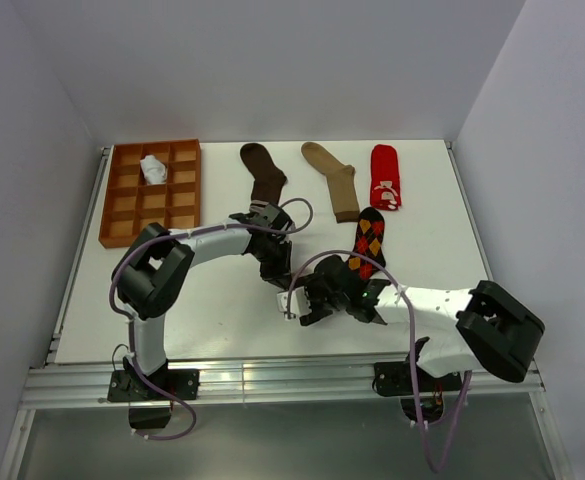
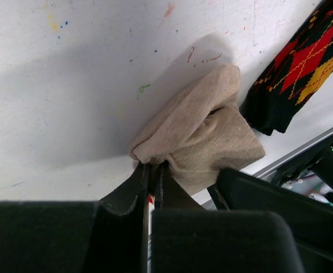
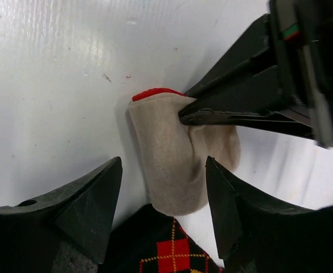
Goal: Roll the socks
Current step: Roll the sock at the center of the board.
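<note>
The beige red-toed sock [image 3: 169,151] lies bunched on the white table, its red toe [image 3: 152,92] at the far end. My left gripper [image 2: 153,166] is shut on one edge of that sock [image 2: 203,133]; its fingers [image 3: 234,116] show in the right wrist view pinching the fabric. My right gripper [image 3: 163,162] stands open, one finger on each side of the sock. The black-orange argyle sock [image 1: 368,240] lies right beside it. At the back lie the dark brown sock [image 1: 264,172], the tan sock [image 1: 334,178] and the red sock [image 1: 385,177]. In the top view both grippers [image 1: 280,272] [image 1: 309,300] cover most of the beige sock.
An orange-brown gridded tray [image 1: 122,200] stands at the back left with a rolled white sock [image 1: 153,169] in one cell. The table's near edge and metal rail [image 1: 272,375] run in front of the right gripper. Grey walls close in both sides.
</note>
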### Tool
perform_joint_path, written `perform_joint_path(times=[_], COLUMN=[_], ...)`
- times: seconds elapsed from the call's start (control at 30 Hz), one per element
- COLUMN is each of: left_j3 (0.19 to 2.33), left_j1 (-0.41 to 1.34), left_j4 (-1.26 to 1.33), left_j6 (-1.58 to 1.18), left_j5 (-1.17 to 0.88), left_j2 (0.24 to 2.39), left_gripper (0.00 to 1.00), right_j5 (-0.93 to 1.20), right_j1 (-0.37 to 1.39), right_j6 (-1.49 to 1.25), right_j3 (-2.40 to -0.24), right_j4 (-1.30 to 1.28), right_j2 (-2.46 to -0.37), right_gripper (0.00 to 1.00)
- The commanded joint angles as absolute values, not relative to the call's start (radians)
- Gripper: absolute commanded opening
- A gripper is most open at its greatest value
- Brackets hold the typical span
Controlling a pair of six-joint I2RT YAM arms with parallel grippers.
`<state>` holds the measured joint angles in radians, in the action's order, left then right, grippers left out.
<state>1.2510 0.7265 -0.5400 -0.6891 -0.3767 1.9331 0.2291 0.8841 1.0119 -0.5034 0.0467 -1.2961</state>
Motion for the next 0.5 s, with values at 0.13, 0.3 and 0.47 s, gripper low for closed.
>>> perform_joint_path(times=[0.13,0.3,0.47], left_j3=[1.227,1.209,1.146], left_j1=[0.721,0.715,0.704], left_j4=[-0.584,-0.555,-0.471], left_j6=[-0.64,-0.652,-0.718], left_j5=[-0.376,-0.422,-0.459], left_j2=[1.976,1.97,1.944], left_gripper=[0.01,0.04,0.07], right_j5=[0.163,0.146,0.202], right_j1=[0.896,0.894,0.876], right_j6=[1.025,0.979,0.928], right_j3=[-0.555,-0.613,-0.728], right_j4=[0.089,0.051,-0.125], right_j2=[-1.396,-1.446,-1.496], right_gripper=[0.61,0.51,0.27])
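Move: The half-rolled beige-and-red sock lies almost between the right hand's open fingers, its middle about 1 cm ahead, 2 cm to the left and 3 cm below. From the right hand, the argyle sock's middle is roughly 9 cm ahead and 12 cm right, the tan sock 28 cm ahead and 6 cm right, and the dark brown sock 29 cm ahead and 11 cm left. The left hand already grips the sock's left edge, the sock's middle some 2 cm back, 3 cm right and 1 cm below. The right hand sinks about 2 cm with its fingers straddling the beige sock, then slides some 1.5 cm forward as the fingers close from about two-thirds open to a third and pinch the sock's right-hand part from both sides, the grip effort rising at the end. The left hand stays in place, its nearly shut fingertips still holding the fold at the sock's left edge, so both hands end up on the same roll. ##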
